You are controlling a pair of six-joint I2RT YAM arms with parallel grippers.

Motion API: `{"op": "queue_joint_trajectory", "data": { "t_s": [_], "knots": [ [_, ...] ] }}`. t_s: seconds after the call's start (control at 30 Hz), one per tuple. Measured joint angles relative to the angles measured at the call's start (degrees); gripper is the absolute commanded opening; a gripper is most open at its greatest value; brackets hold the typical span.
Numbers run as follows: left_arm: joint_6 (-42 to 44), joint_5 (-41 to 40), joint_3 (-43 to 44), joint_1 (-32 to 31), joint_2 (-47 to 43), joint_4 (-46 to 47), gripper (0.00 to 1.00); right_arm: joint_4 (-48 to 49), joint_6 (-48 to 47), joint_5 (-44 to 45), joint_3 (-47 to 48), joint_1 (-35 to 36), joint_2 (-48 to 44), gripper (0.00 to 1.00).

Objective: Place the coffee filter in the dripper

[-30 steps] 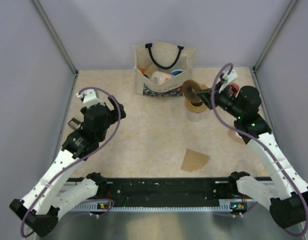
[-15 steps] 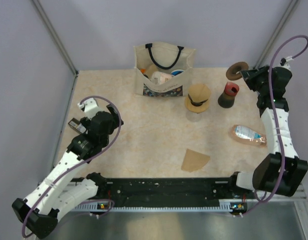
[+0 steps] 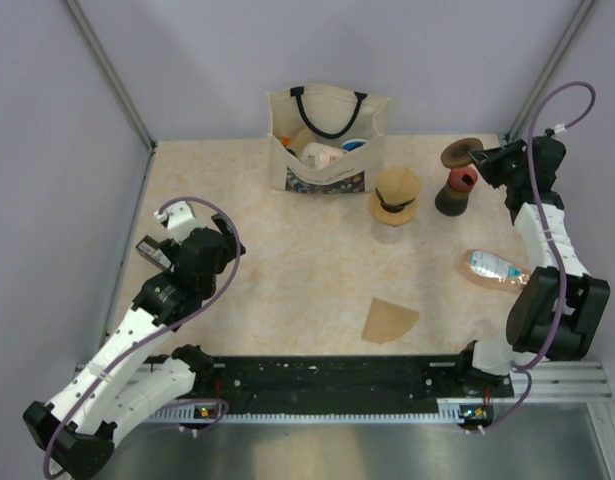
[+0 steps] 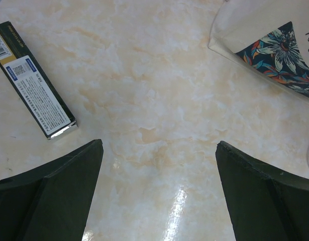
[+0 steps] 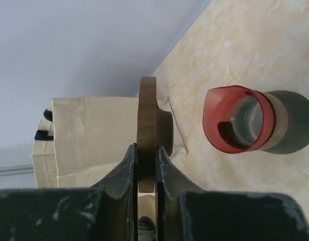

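The coffee filter (image 3: 389, 320), a flat tan wedge, lies on the table near the front, right of centre. The dripper (image 3: 395, 195) stands behind it, showing a dark blue wall between a tan top and a tan ring base. My right gripper (image 3: 484, 160) is at the back right, shut edge-on on a brown wooden disc (image 3: 461, 152) held above the table; the wrist view shows the gripper (image 5: 146, 155) and the disc (image 5: 146, 110). My left gripper (image 3: 222, 240) is open and empty over bare table at the left, as the wrist view (image 4: 159, 145) shows. Both are far from the filter.
A dark jug with a red top (image 3: 455, 190) stands just below the held disc, also in the right wrist view (image 5: 244, 125). A cream tote bag (image 3: 327, 140) stands at the back centre. A plastic bottle (image 3: 497, 268) lies at the right. A dark box (image 4: 33, 80) lies at the left.
My right arm has swung from over the dripper to the back right corner, carrying the brown disc, then dipped slightly toward the jug. My left arm has shifted only a little.
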Motion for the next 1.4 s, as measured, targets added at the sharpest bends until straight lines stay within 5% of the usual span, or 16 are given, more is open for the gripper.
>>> {"op": "queue_joint_trajectory", "data": {
  "t_s": [0.7, 0.9, 1.4],
  "knots": [
    [0.0, 0.1, -0.3, 0.0, -0.4, 0.0, 0.99, 8.4, 1.8, -2.6, -5.0, -2.9, 7.3, 0.08],
    [0.1, 0.1, -0.3, 0.0, -0.4, 0.0, 0.99, 9.4, 1.4, -3.3, -5.4, -3.3, 7.4, 0.41],
    [0.2, 0.9, -0.3, 0.0, -0.5, 0.0, 0.99, 7.1, -0.4, -2.9, -6.3, -4.7, 7.4, 0.63]
  ]
}}
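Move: The dark wooden ring is already pinched by its rim in the right hand; the red-topped pot it goes to stands nearly below, some 13 cm down to its middle, about 1 cm ahead and 2 cm left of that hand. The dripper with its filter is roughly 18 cm left and 7 cm back, the lying bottle 9 cm right and 15 cm back. From the left hand the pot lies about 50 cm right and 17 cm ahead. The dark wooden ring is lowered about 6 cm by the right hand onto the pot's red mouth, drifting some 2 cm to the right and about 1 cm forward. There the fingers open to a bit over half and let go of its rim, while the hand eases slightly farther down and right. ##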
